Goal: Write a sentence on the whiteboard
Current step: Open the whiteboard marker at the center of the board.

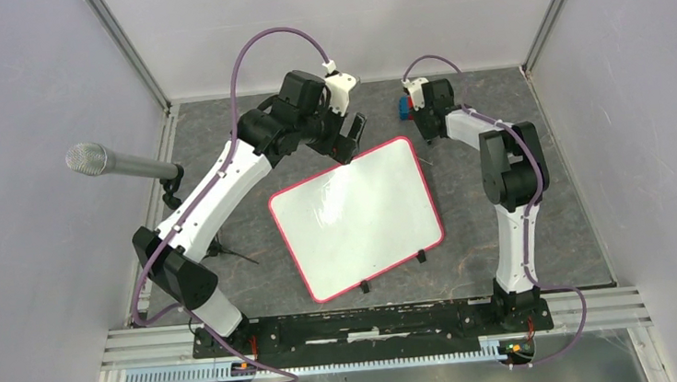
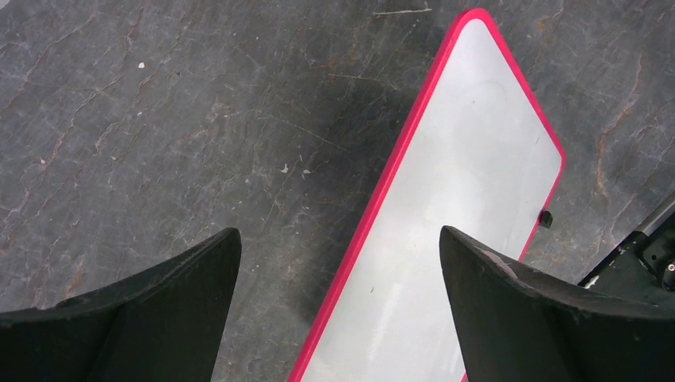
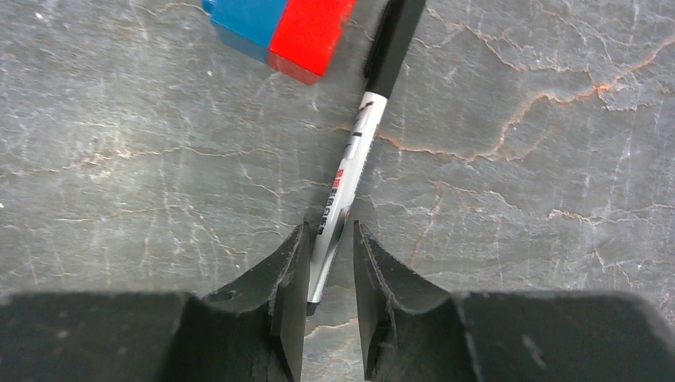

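The whiteboard (image 1: 356, 217), white with a red-pink rim, lies tilted on the grey table between the arms. No sentence shows on it; its surface is blank. My left gripper (image 1: 350, 142) hovers open over the board's far edge; in the left wrist view the gripper (image 2: 340, 232) straddles the rim of the whiteboard (image 2: 477, 159). My right gripper (image 3: 330, 227) is down at the table at the back right, its jaws narrow on either side of the rear end of a black-capped marker (image 3: 350, 171) lying flat. The left finger touches the barrel and a small gap remains at the right one.
A blue and red block (image 3: 278, 28) lies just beyond the marker's cap, seen also at the back right (image 1: 405, 106). A microphone (image 1: 115, 161) stands on a tripod at the table's left. Small black clips (image 1: 421, 257) sit on the board's near edge.
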`<state>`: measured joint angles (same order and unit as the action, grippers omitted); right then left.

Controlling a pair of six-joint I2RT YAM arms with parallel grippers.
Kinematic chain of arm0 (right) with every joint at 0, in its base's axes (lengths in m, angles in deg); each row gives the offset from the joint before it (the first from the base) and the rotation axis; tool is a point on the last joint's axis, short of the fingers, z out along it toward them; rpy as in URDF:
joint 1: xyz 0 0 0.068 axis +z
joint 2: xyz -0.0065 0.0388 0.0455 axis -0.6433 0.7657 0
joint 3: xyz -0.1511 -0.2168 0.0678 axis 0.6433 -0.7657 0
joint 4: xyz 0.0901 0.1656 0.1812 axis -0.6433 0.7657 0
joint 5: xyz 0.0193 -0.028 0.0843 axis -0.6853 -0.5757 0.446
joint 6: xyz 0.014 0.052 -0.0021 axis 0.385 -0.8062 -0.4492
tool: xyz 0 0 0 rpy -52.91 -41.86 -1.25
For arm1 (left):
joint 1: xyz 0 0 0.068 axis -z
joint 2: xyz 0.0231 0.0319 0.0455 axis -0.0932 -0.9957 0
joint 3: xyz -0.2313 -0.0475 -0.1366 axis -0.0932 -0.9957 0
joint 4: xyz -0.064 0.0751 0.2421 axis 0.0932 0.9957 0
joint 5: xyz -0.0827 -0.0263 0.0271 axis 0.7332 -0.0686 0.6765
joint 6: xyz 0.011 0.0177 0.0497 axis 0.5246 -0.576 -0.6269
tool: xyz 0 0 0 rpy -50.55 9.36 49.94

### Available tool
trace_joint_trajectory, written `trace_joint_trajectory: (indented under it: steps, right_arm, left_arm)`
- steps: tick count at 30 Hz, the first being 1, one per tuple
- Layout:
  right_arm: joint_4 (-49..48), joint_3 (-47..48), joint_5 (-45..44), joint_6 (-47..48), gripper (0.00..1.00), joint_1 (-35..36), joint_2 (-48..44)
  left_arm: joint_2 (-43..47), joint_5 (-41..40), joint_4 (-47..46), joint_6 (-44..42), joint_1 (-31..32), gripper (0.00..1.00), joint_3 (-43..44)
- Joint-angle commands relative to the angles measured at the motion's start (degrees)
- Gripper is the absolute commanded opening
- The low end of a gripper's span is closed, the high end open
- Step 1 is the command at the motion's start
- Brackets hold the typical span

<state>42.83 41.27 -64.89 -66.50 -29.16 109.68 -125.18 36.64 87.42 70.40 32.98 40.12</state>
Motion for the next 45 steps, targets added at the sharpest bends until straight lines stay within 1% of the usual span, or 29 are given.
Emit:
trace_joint_trajectory:
  steps: [1,12,18,19,20,25,28,34,38,44,45]
  right_arm:
    - [7.2,-1.0,-0.2,-0.1,0.31,-2.4,0.3]
    - [11.2,-1.2,2.6,0.3,0.33,-3.3,1.9]
    - [13.8,-0.5,4.9,0.5,0.28,-4.2,3.3]
    - [14.1,-0.5,4.8,0.6,0.26,-4.2,3.4]
    - [14.4,-0.5,6.7,0.7,0.23,-4.3,3.6]
    - [15.0,-1.2,8.8,1.9,0.0,-4.9,3.0]
    - [15.2,-1.4,10.4,2.8,0.0,-5.5,0.8]
    - [12.4,-5.0,14.6,4.1,0.0,-6.5,-7.3]
    - [12.3,-5.9,17.1,4.9,0.0,-7.5,-10.6]
    - [14.1,-6.5,23.1,5.9,0.0,-10.5,-13.9]
    - [14.1,-6.9,24.2,6.0,0.0,-12.1,-14.6]
  left_arm:
    - [3.2,0.8,-2.9,0.8,-0.3,1.0,-0.4]
    - [4.3,1.1,-3.5,1.1,-0.3,1.0,-1.3]
    - [5.3,0.7,-3.5,1.0,-0.3,1.0,-2.0]
    - [5.3,0.7,-3.5,1.0,-0.2,1.0,-2.1]
    - [5.2,0.8,-3.5,0.9,-0.2,1.0,-2.1]
    - [4.5,0.7,-3.5,0.4,-0.2,1.0,-2.1]
    - [4.9,1.2,-3.6,0.7,-0.2,1.0,-2.4]
    - [4.9,1.5,-4.2,-0.1,-0.2,1.0,-2.7]
    - [5.0,3.2,-4.2,-0.1,-0.2,1.0,-2.4]
    - [5.6,4.8,-4.2,-1.6,-0.3,1.0,-1.8]
    - [5.7,5.1,-4.1,-1.9,-0.2,1.0,-1.7]
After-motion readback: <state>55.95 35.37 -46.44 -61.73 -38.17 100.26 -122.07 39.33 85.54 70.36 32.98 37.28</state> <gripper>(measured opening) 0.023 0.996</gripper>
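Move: The capped marker lies on the table with its tail between the right hand's open fingers, its middle some 5 cm ahead of them, 1 cm to the right and 1 cm below. The blue-and-red eraser sits about 10 cm ahead and 4 cm left, at roughly finger height; the whiteboard's far right corner is level with the hand, about 6 cm left and 1 cm lower. From the left hand, the marker's middle is roughly 15 cm ahead, 27 cm right and 26 cm below. The marker is pinched near its tail by the right hand, which first shifts about 1.5 cm right and closes its part-open fingertips. The right hand then draws the marker back some 5 cm and a little right, away from the eraser, rising about 2 cm only at the end, while the wrist tips further down and rolls its left side up, some 10 degrees each. ##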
